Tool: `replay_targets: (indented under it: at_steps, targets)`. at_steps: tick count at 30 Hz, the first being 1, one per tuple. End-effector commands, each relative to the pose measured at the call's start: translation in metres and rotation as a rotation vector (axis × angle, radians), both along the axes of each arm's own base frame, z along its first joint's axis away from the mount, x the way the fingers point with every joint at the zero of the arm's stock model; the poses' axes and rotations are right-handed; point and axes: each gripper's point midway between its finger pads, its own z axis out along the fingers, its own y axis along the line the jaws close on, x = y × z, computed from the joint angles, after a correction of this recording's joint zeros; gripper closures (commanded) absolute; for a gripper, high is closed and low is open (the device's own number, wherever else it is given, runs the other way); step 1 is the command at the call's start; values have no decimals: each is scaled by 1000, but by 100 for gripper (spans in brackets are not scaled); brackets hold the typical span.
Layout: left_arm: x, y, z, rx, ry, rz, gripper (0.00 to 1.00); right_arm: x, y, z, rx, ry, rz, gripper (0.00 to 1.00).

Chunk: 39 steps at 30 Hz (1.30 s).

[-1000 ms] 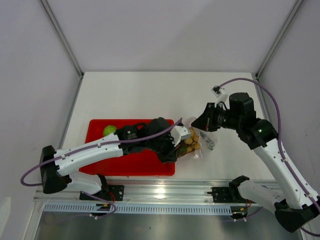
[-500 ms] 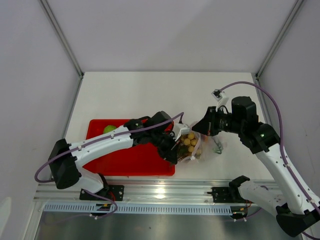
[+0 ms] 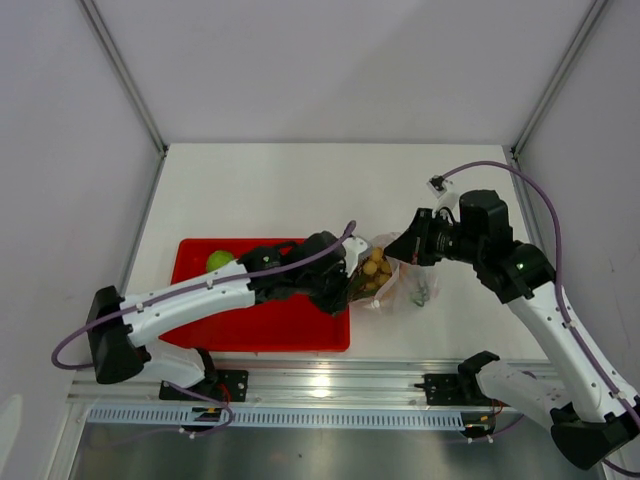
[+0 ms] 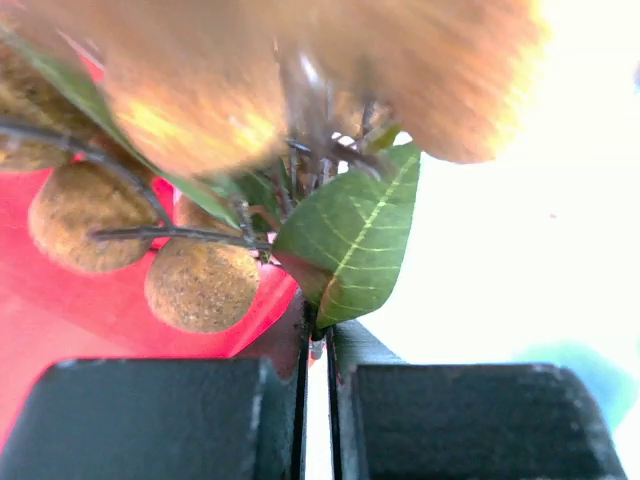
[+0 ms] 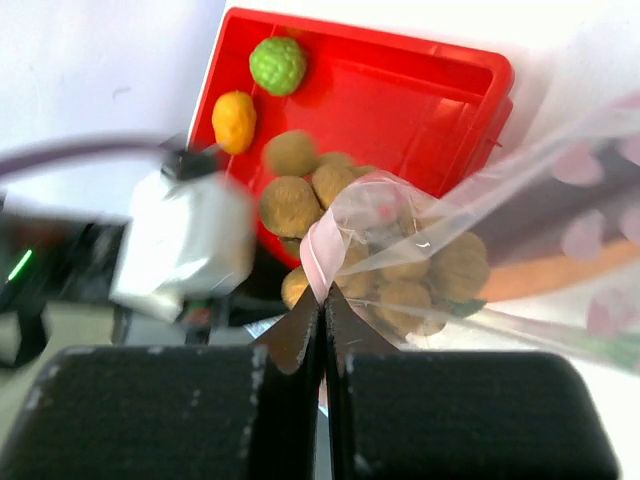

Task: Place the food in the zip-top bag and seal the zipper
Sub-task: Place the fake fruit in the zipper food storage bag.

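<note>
My left gripper [image 4: 318, 340] is shut on the stem of the cluster of tan balls [image 4: 200, 285], just below a green leaf [image 4: 355, 235]. In the top view this cluster [image 3: 375, 268] hangs at the mouth of the zip-top bag [image 3: 398, 290], partly inside it. At the bag's far edge my right gripper [image 5: 322, 300] is shut on the pinkish zipper strip [image 5: 318, 250] and holds the mouth up. Through the plastic I see green stalks [image 3: 422, 290] and a dark slab with an orange edge [image 5: 545, 250]. A green ball [image 5: 277, 65] and a yellow-orange ball [image 5: 234, 122] lie on the red tray.
The red tray [image 3: 260, 325] sits left of the bag, under my left arm. Its right edge touches or nearly touches the bag. White table surface [image 3: 300, 190] extends behind both arms, and grey walls enclose the table.
My left gripper has carried the cluster of tan balls slightly back and to the left at the bag's mouth. The right gripper keeps its hold on the strip and has barely shifted.
</note>
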Motion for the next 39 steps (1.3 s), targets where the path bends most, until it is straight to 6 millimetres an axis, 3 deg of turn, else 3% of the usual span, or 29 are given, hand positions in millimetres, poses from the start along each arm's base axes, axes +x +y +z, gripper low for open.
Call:
replay_targets:
  at_steps: [1,3,9,18,26,30,34,39]
  targets:
    - [17,-7,41,-85,-215,117,100,13,5,19,75,-7,-70,100]
    - [26,-4,46,-90,-284,175,99,15,5,19,88,10,-88,100]
    - [27,-7,52,-79,-423,211,99,27,6,23,129,59,-174,100]
    - [23,-4,26,-41,-510,155,99,52,15,36,150,82,-212,100]
    - [37,19,60,-92,-660,317,99,55,16,33,120,78,-216,100]
    - [32,-1,69,-107,-699,174,99,52,20,36,137,83,-204,100]
    - [13,-23,57,-93,-646,-20,99,52,22,46,151,64,-194,100]
    - [-10,-35,40,-129,-565,-150,99,52,26,56,177,43,-171,100]
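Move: The bag the left hand is feeding has its middle about 5 cm ahead of that hand, 11 to its right and 4 below; the longan bunch it already holds is centred about 5 cm ahead, 6 right and 2 below. The red tray is 19 cm left, 1 ahead, 11 below. From the right hand, already pinching the rim, the bag's middle lies about 5 cm back, 3 right, 12 below, and the longans 5 back, 3 left, 11 below. Left bobs its bunch up, down, up, swinging fingertips forward; right draws the bag rim forward about 5 cm. ##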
